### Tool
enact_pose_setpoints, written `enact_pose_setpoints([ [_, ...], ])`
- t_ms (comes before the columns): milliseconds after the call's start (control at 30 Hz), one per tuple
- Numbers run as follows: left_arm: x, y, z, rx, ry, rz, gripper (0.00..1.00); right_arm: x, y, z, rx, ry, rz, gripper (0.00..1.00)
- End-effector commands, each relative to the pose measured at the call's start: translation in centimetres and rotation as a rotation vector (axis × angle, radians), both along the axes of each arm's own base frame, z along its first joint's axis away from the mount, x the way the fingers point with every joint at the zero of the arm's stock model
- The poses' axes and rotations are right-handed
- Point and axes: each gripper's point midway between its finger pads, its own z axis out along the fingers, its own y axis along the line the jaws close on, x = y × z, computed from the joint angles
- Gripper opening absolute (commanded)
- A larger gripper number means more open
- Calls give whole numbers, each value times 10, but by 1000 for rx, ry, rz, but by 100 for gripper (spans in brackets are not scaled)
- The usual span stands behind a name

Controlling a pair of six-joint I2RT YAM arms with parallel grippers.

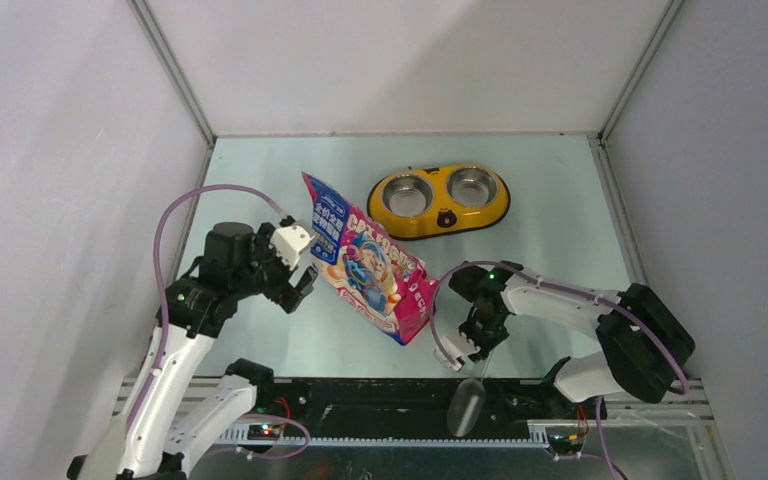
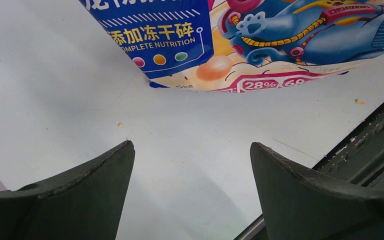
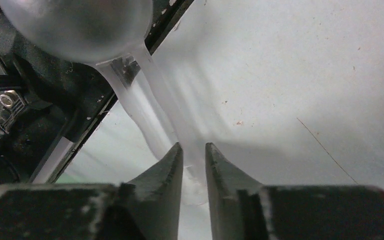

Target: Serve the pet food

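The pink-and-blue cat food bag [image 1: 370, 265] lies tilted mid-table, and its printed lower edge [image 2: 230, 40] fills the top of the left wrist view. The pet food itself is hidden inside the bag. My left gripper [image 1: 305, 285] hovers just left of the bag, open with nothing between its fingers [image 2: 192, 145]. The clear plastic scoop [image 1: 466, 403] lies at the near table edge, its bowl [image 3: 80, 25] over the black rail. My right gripper [image 1: 482, 348] is closing on the scoop's handle [image 3: 150, 100], which runs between the narrow jaws [image 3: 194, 145].
The yellow double bowl [image 1: 440, 190] with two steel cups stands at the back, right of the bag's top. A black rail [image 1: 380, 400] with cables runs along the near edge. White walls enclose the table. Tiny crumbs [image 2: 120, 124] dot the surface.
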Motion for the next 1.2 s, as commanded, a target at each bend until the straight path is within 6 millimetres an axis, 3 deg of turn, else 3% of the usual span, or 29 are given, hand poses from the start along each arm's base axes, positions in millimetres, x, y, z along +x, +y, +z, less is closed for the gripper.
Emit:
enact_pose_setpoints([
  [0, 10, 2, 23, -26, -81, 37, 92, 6, 4, -1, 17, -25, 20, 22],
  [233, 18, 9, 22, -1, -103, 73, 92, 6, -9, 9, -3, -35, -42, 0],
  [400, 22, 10, 24, -4, -112, 88, 92, 26, -31, 22, 21, -72, -243, 0],
  [567, 25, 11, 23, -6, -113, 105, 92, 52, -82, 36, 33, -133, -510, 0],
  [800, 40, 12, 22, -22, -125, 146, 92, 59, -143, 46, 42, -165, -874, 0],
  [967, 61, 26, 8, -99, -108, 286, 92, 64, -162, 49, 73, -172, -1105, 0],
  [1167, 63, 33, -5, -153, -75, 357, 90, 72, -167, 46, 89, -189, -1266, 0],
])
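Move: The scoop's handle already lies between the right hand's half-open fingers, its middle about 3 cm back, 1 cm left and level in height. Its cup is some 12 cm back and 4 cm left. From that hand, the food bag's middle is roughly 17 cm ahead and 22 cm left, the bowls 31 cm ahead and 8 cm left. From the left hand, the bag is about 8 cm ahead, 15 cm right and 17 cm down, the handle 12 cm back, 35 cm right and 20 cm down. The right fingers pinch shut on the scoop's handle near its end, then carry it about 17 cm to the right, going some 6 cm forward and rising a little as the wrist swings about 65 degrees clockwise. The open left hand goes forward and left beside the bag, turning counter-clockwise and sinking slightly at the end, without touching the bag. ##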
